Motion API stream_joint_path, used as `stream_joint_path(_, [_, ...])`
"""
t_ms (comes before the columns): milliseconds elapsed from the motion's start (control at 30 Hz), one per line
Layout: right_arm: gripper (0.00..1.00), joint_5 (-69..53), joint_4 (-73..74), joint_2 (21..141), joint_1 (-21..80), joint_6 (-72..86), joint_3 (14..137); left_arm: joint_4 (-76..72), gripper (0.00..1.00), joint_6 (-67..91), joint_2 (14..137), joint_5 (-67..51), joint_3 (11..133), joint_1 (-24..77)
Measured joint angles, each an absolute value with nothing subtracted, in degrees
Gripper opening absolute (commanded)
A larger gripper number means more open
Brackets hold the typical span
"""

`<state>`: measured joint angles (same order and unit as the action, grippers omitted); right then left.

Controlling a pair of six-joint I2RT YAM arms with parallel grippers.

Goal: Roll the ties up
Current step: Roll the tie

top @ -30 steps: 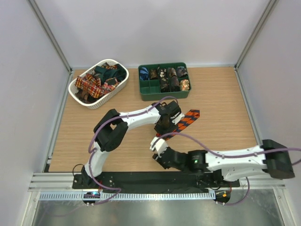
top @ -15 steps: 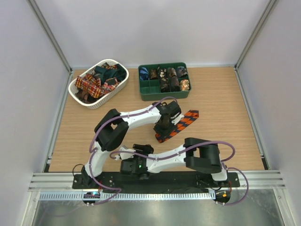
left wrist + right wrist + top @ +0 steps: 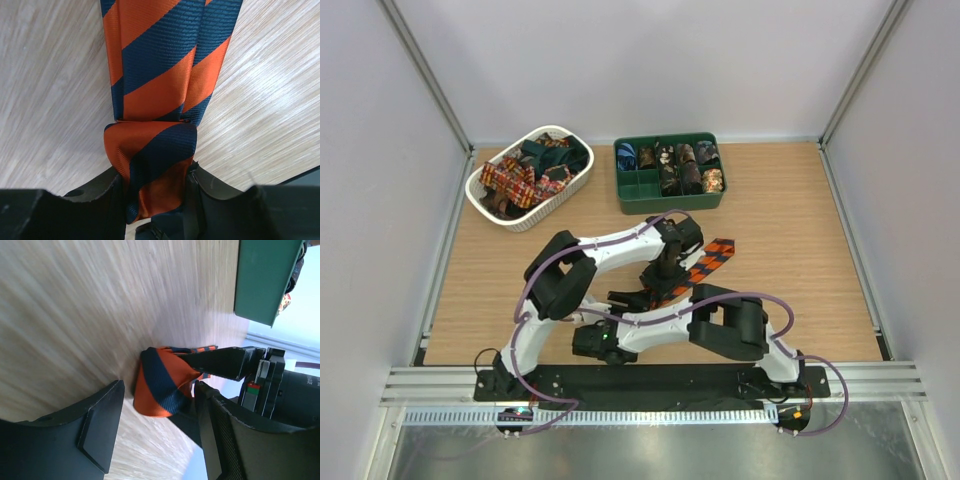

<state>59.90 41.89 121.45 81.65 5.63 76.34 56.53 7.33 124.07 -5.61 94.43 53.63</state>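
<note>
An orange-and-navy striped tie point(image 3: 712, 258) lies diagonally on the wooden table, its near end rolled up. My left gripper point(image 3: 663, 283) is shut on that roll; in the left wrist view the roll point(image 3: 150, 165) sits pinched between the two black fingers of the left gripper point(image 3: 155, 200), and the flat length runs away from it. My right gripper point(image 3: 632, 298) is open just left of the roll. In the right wrist view the roll point(image 3: 162, 385) sits at the mouth of the right gripper point(image 3: 159, 390), with gaps on both sides. Other ties point(image 3: 525, 172) lie loose in a basket.
A white oval basket point(image 3: 535, 222) stands at the back left. A green compartment tray point(image 3: 670, 205) holding rolled ties point(image 3: 682, 165) stands at the back centre; its corner point(image 3: 265, 280) shows in the right wrist view. The right arm is folded across the table's front.
The right arm has swung from the right side across the front, and its gripper now sits at the roll's left with jaws wider. The left gripper stays on the roll; the tie shifted slightly.
</note>
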Motion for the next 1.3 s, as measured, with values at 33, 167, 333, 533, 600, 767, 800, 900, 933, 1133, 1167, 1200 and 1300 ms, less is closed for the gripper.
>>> stream_joint_path(33, [0.66,60.0,42.3,121.8,81.4,5.6,76.7,57.0,0.25,7.4,124.3,-5.6,94.7,53.7])
stream_joint_path(167, [0.66,60.5,44.0,123.0,80.4,5.7,77.9,58.8,0.24,7.6,125.0,-5.6,95.6,53.9])
stream_joint_path(333, [0.62,61.0,47.1,125.0,79.8,7.5,80.2,60.3,0.24,7.7,125.9,-5.7,96.8,54.0])
stream_joint_path(533, [0.51,61.7,53.2,128.5,79.7,11.4,84.3,60.4,0.24,7.7,126.0,-5.6,96.8,54.0])
stream_joint_path(600, [0.4,61.5,54.6,129.1,79.5,13.1,85.1,60.4,0.24,7.7,126.0,-5.6,96.8,54.0])
stream_joint_path(767, [0.17,60.7,57.5,129.9,78.7,17.5,86.9,60.3,0.25,8.2,126.0,-5.6,96.8,54.0])
stream_joint_path(800, [0.15,60.7,57.7,129.9,78.6,18.0,87.0,60.3,0.26,8.3,126.0,-5.6,96.8,54.0])
stream_joint_path(900, [0.08,60.7,57.8,129.9,78.6,18.8,87.0,60.3,0.35,8.3,126.0,-5.4,96.8,54.0])
stream_joint_path(933, [0.08,60.7,57.8,129.9,78.6,18.9,87.0,60.3,0.4,8.3,126.0,-5.4,96.8,54.1])
stream_joint_path(1133, [0.04,60.7,57.9,129.6,78.3,18.9,86.3,59.6,0.62,8.5,125.4,-4.5,96.3,54.6])
stream_joint_path(1167, [0.03,60.7,57.9,129.4,78.3,18.9,86.2,59.5,0.64,8.5,125.4,-4.3,96.2,54.8])
stream_joint_path(1200, [0.03,60.6,57.8,129.3,78.4,18.9,86.1,59.4,0.67,8.5,125.3,-4.1,96.4,55.1])
stream_joint_path(1300, [0.03,60.3,57.4,129.0,78.4,18.8,85.9,59.2,0.72,8.3,125.1,-3.7,96.4,55.5])
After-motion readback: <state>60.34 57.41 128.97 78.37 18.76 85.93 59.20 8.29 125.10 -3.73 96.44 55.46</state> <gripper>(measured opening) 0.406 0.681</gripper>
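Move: Just ahead of the right hand's open fingers, about 3 cm forward, 1 cm right and 1 cm lower, the tie roll is still pinched between the left fingers, practically at the left hand point. From the roll the tie's flat strip runs out forward and to the right, its end some 11 cm forward and 15 cm right of the roll. The green tray's middle stands roughly 27 cm forward of the roll and 3 cm to its right. Easing about 1.5 cm forward and as much to the right while sinking nearly 1 cm, the right hand closes its fingers on the tie roll and turns some 10 degrees clockwise. The left hand, still pinching the roll, shifts less than 1 cm back and holds there; once the right grip is shut, its fingers spread wide. ##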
